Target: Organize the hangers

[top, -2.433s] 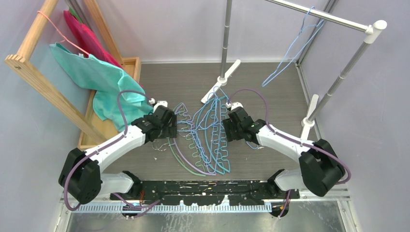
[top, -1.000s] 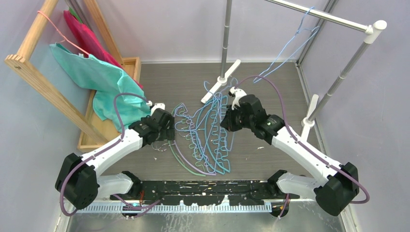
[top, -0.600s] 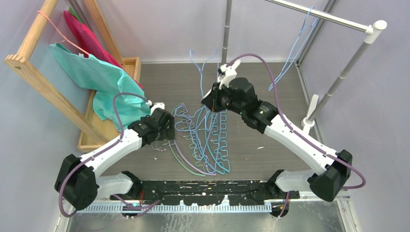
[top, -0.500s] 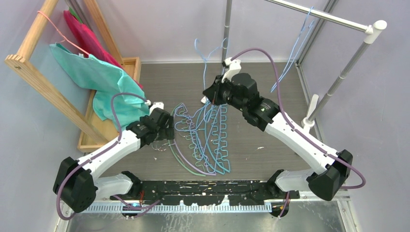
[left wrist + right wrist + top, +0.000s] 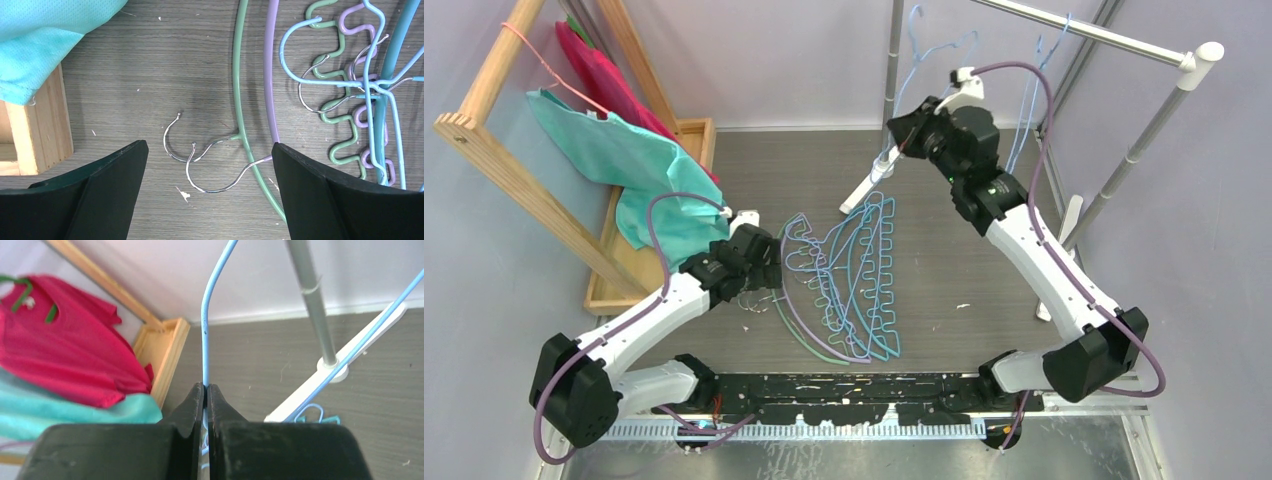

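A light-blue wire hanger is lifted high at the back, near the upright post, and my right gripper is shut on its wire. Another light-blue hanger hangs from the silver rail. The other hangers lie tangled in a pile mid-table: teal, green, lilac and light blue. My left gripper hovers open at the pile's left edge. In the left wrist view its fingers straddle two metal hooks of the green hanger and the lilac hanger, touching neither.
A wooden rack at the left carries a teal cloth, a red garment and a pink wire hanger. The rail's post and white feet stand behind the pile. Another white foot is at the right.
My right arm has lifted a light-blue hanger off the pile, carrying it up, back and to the right toward the rail. The left arm has barely moved.
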Tool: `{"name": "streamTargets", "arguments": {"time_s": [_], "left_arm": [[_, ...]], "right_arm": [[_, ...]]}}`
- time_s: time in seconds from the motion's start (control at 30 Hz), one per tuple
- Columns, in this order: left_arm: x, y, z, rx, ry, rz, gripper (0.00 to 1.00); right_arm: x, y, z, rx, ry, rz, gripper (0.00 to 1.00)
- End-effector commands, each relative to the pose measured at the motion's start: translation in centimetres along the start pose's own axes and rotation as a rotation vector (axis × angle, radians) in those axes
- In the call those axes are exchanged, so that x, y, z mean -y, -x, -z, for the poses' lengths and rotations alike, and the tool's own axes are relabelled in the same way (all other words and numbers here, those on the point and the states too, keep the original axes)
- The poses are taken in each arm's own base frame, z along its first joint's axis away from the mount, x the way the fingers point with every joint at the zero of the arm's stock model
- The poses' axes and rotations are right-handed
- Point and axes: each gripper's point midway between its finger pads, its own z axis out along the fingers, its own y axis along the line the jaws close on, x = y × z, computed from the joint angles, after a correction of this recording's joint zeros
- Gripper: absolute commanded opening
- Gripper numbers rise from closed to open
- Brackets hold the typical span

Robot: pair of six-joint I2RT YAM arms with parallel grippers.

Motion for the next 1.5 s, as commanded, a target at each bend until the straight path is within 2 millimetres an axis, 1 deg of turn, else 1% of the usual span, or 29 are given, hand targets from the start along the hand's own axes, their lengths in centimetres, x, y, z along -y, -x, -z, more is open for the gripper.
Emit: {"name": "streamTargets", "arguments": {"time_s": [0.0, 0.07, 0.17, 0.23, 0.33, 0.47, 0.63, 0.77, 0.87, 1.0, 1.07, 1.13, 1.17, 1.27, 1.33, 1.4, 1.47], "left_arm": [[-0.4, 1.6, 0.7, 0.051, 0.016, 0.015, 0.98], [-0.6, 1.6, 0.7, 0.053, 0.023, 0.012, 0.98], [-0.8, 1.5, 0.6, 0.051, 0.037, 0.003, 0.98], [-1.0, 1.4, 0.6, 0.050, 0.043, 0.001, 0.98], [-0.9, 1.3, 0.4, 0.043, 0.043, -0.005, 0.98], [-0.7, 1.3, 0.3, 0.038, 0.040, -0.011, 0.98], [-0.7, 1.4, 0.1, 0.039, 0.041, -0.015, 0.98], [-0.6, 1.3, -0.1, 0.031, 0.044, -0.019, 0.98], [-0.5, 1.1, -0.3, 0.025, 0.043, -0.020, 0.98], [-0.3, 0.9, -0.6, 0.019, 0.037, -0.018, 0.98], [-0.2, 0.8, -0.7, 0.014, 0.035, -0.018, 0.98], [-0.2, 0.7, -0.8, 0.011, 0.033, -0.016, 0.98], [-0.1, 0.7, -0.8, 0.011, 0.032, -0.014, 0.98], [-0.1, 0.6, -0.8, 0.011, 0.028, -0.011, 0.98], [-0.1, 0.7, -0.8, 0.012, 0.026, -0.010, 0.98], [0.0, 0.6, -0.8, 0.009, 0.024, -0.011, 0.98], [-0.1, 0.5, -0.8, 0.008, 0.026, -0.011, 0.98]], "right_arm": [[-2.8, 8.4, 0.5, 0.219, 0.143, -0.051, 0.02], [-3.1, 9.5, 0.6, 0.248, 0.165, -0.046, 0.02], [-3.5, 10.3, 0.7, 0.279, 0.188, -0.038, 0.02], [-3.2, 10.7, 0.8, 0.299, 0.177, -0.037, 0.02], [-1.9, 11.1, 0.6, 0.326, 0.131, -0.051, 0.02], [1.0, 11.7, 0.0, 0.347, 0.065, -0.085, 0.02], [3.3, 12.2, -0.8, 0.350, 0.044, -0.105, 0.02], [4.9, 11.8, -1.2, 0.331, 0.022, -0.121, 0.02], [6.1, 10.9, -1.1, 0.316, -0.002, -0.134, 0.02], [6.9, 9.7, -0.6, 0.299, -0.020, -0.150, 0.03], [7.0, 9.2, -0.3, 0.290, -0.020, -0.153, 0.07], [6.8, 9.0, 0.2, 0.285, -0.014, -0.151, 0.13], [6.7, 9.1, 0.5, 0.287, -0.016, -0.150, 0.18], [6.8, 9.3, 2.0, 0.305, -0.044, -0.151, 0.39], [7.1, 9.2, 3.1, 0.290, -0.083, -0.143, 0.49], [6.8, 9.3, 4.1, 0.275, -0.092, -0.122, 0.55], [6.1, 9.2, 5.3, 0.261, -0.078, -0.102, 0.58]]}}
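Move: My right hand already grips a blue hanger, its hook reaching up ahead, bound for the left stretch of the metal rail, about 16 cm forward, 12 cm to the right and 17 cm above it. The hanger already hung is some 8 cm ahead, 22 cm right and 5 cm up; the rack's left post stands roughly 26 cm straight ahead, its middle 10 cm lower. From my left hand that rail spot lies about 31 cm forward, 42 cm right and 46 cm up. With my right hand I carry the pinched hanger right about 9 cm and forward 7 cm towards the rail, rising some 6 cm first, then sinking about as much to set the hook over the bar, the hand turning about 10 degrees clockwise on the way. Then I open the fingers about halfway, let the wire go and back off some 4 cm. ##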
